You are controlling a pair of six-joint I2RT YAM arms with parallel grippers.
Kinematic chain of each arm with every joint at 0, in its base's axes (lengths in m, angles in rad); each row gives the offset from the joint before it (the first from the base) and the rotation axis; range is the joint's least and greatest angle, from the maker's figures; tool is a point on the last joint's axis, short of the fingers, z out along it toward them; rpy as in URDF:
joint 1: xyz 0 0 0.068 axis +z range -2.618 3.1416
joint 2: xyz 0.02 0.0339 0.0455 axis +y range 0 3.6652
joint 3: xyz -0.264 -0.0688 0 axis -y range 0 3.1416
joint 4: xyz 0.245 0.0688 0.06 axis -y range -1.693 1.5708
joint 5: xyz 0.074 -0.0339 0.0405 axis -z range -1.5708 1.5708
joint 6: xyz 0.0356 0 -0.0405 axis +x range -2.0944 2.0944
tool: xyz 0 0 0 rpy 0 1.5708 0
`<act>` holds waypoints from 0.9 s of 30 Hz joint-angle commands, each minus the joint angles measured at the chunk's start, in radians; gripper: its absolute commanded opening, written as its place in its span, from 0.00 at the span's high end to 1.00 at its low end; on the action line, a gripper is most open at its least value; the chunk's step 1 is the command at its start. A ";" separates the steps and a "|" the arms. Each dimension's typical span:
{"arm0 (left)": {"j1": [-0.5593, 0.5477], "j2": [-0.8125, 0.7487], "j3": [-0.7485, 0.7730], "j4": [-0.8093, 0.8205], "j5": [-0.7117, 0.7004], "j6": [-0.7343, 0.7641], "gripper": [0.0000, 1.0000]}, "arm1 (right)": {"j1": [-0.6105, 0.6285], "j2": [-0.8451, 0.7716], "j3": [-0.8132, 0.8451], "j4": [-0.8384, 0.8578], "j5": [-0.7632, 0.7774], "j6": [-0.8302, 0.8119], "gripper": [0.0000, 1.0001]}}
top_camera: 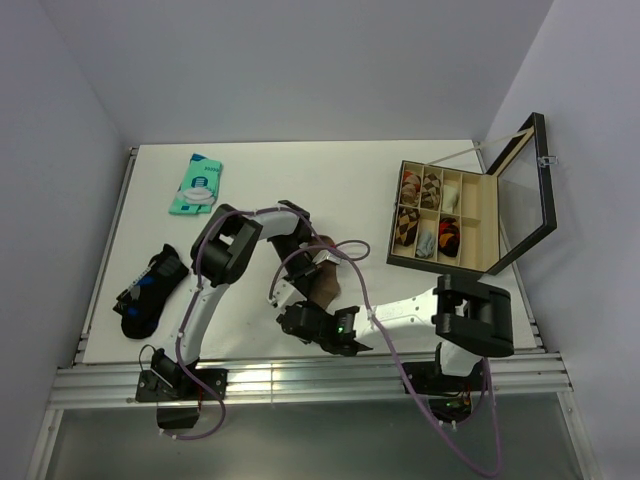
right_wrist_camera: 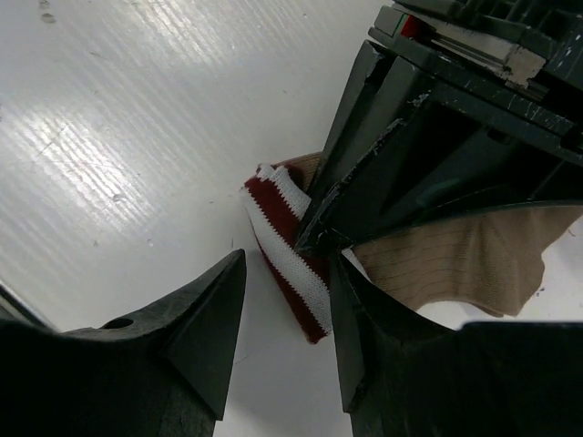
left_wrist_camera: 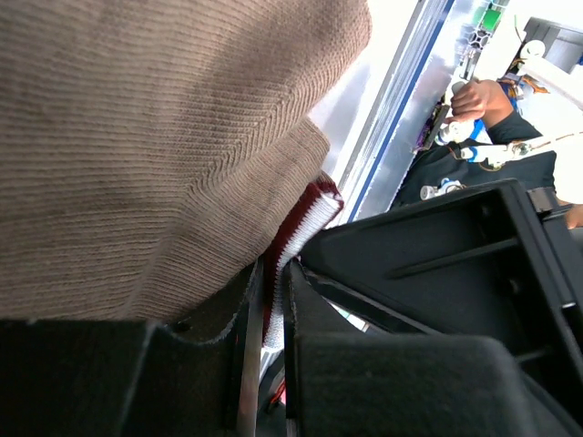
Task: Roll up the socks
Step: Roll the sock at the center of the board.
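The tan-brown sock (top_camera: 322,284) lies mid-table under both grippers. Its ribbed body (left_wrist_camera: 137,137) fills the left wrist view. My left gripper (left_wrist_camera: 277,273) is shut on its maroon, white-striped cuff (left_wrist_camera: 305,214), which runs down between the two fingers. In the right wrist view that cuff (right_wrist_camera: 287,255) hangs from the left fingers (right_wrist_camera: 364,173) onto the table. My right gripper (right_wrist_camera: 287,314) stands open astride the cuff's lower end, its right finger (right_wrist_camera: 369,337) close beside the fabric. A second, dark sock (top_camera: 150,290) lies flat at the table's left edge, away from both arms.
An open black box (top_camera: 490,225) with rolled socks in its compartments stands at the right, its glass lid (top_camera: 525,185) raised. A teal flat packet (top_camera: 197,185) lies at the back left. The table's metal rail (top_camera: 300,380) runs along the near edge.
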 commanded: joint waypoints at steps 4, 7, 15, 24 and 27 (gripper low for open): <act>0.001 0.036 0.006 0.057 -0.109 0.071 0.88 | 0.008 0.074 0.067 -0.073 0.118 -0.007 0.51; 0.004 0.034 0.006 0.054 -0.106 0.077 0.85 | 0.008 0.107 0.080 -0.096 0.118 0.002 0.55; 0.040 -0.001 -0.007 0.062 -0.072 0.062 0.68 | 0.007 0.122 0.065 -0.114 0.119 0.072 0.79; 0.119 -0.065 -0.036 0.111 0.015 0.006 0.62 | -0.014 0.030 -0.005 -0.041 -0.005 0.114 0.95; 0.139 -0.100 -0.048 0.117 0.041 0.003 0.62 | -0.042 -0.013 -0.039 0.022 -0.095 0.122 0.96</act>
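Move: The sock's striped cuff is already between the left fingertips, practically at that hand's own point. From the part-open right hand it lies about 2 cm ahead, roughly 1 cm left and 1 cm below. The sock's brown heel lies some 7 cm to the right of the right hand and 3 cm ahead, about 2 cm below; the toe is some 13 cm ahead and 6 cm right, also about 2 cm below. Right eases 1 cm forward, pinches the striped cuff; left opens, letting go, and moves some 2.5 cm forward-left. ##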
